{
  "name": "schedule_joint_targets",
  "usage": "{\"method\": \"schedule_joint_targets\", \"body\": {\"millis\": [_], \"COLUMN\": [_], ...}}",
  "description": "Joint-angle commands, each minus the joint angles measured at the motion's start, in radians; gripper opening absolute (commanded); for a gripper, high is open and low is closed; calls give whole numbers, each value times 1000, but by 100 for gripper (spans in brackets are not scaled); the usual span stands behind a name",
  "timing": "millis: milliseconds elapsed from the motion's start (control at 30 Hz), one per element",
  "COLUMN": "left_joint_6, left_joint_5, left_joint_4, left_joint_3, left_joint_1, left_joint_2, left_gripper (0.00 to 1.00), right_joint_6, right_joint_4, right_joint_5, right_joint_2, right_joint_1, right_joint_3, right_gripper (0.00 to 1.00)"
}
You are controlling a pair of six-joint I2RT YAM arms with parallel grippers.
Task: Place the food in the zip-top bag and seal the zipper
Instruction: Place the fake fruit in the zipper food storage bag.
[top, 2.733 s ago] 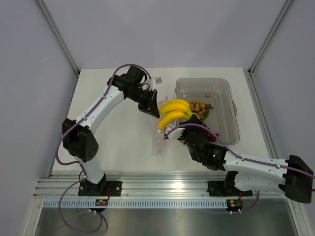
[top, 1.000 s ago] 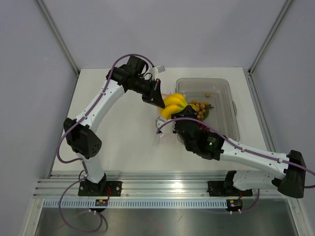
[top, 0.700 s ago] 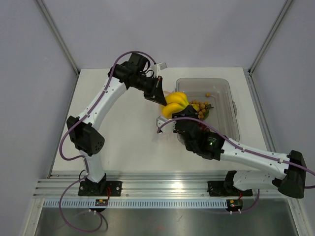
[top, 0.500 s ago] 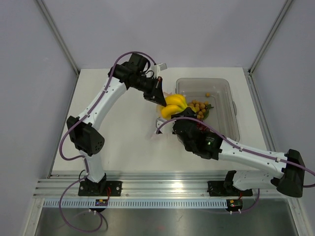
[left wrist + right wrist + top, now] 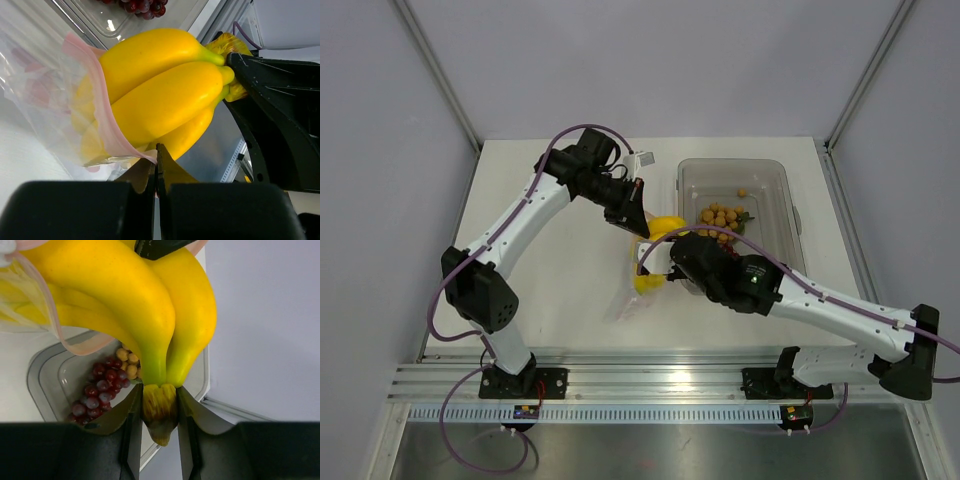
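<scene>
The yellow bananas (image 5: 160, 85) sit halfway inside the zip-top bag (image 5: 45, 100), a clear dotted bag whose mouth wraps their lower half. My left gripper (image 5: 156, 150) is shut on the bag's pink zipper (image 5: 102, 115) rim. My right gripper (image 5: 159, 405) is shut on the bananas' (image 5: 135, 305) stem end. From above, the bag (image 5: 630, 295) hangs to the table under both grippers, just left of the tray. The tan round fruits (image 5: 720, 215) and the dark red grapes (image 5: 97, 390) lie in the tray.
The rigid clear tray (image 5: 780, 190) stands at the right of the white table (image 5: 550, 260). Both arms meet at its left rim. A metal rail (image 5: 650, 385) runs along the near edge.
The right gripper has pushed the bananas to the left into the bag's mouth. The left gripper has come up a little with the rim.
</scene>
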Motion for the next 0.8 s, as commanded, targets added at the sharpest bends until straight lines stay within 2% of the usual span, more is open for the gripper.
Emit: {"method": "schedule_joint_targets", "body": {"millis": [0, 167, 400, 600, 767], "left_joint_6": [-3, -20, -50, -32, -44], "left_joint_5": [75, 108, 140, 112, 97], "left_joint_4": [131, 141, 156, 141, 156], "left_joint_3": [14, 46, 87, 61, 52], "left_joint_1": [-42, -42, -42, -42, -42], "left_joint_2": [-31, -22, -19, -14, 27], "left_gripper": [0, 0, 0, 0, 0], "right_joint_6": [99, 160, 160, 184, 224], "right_joint_4": [83, 185, 233, 336, 368], "right_joint_5": [-192, -156, -72, -63, -42], "right_joint_2": [56, 139, 266, 201, 130], "right_joint_1": [20, 20, 21, 20, 21], "right_joint_3": [57, 22, 61, 46, 28], "right_gripper": [0, 0, 0, 4, 0]}}
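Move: The bag's mouth, with the bananas' far ends already in it, lies about 8 cm left of the right hand, 2 cm farther out and 6 cm lower; that hand holds the bunch by its stem. The left hand pinches the mouth's rim, whose middle is some 6 cm below it, 1 cm ahead and 1 cm to its right. The grapes lie about 14 cm right of the right hand and 4 cm ahead, the small round fruits 10 cm right and 15 cm ahead, both roughly 21 cm below. The bananas, still gripped at the stem, are lowered by the right hand nearly 7 cm and carried about 3 cm left and 2 cm forward into the bag's mouth, before the hand eases back up about 1 cm. Its wrist swings roughly 10 degrees clockwise on the way. The left hand stays almost in place, fingers shut on the rim, holding the bag against the push. ##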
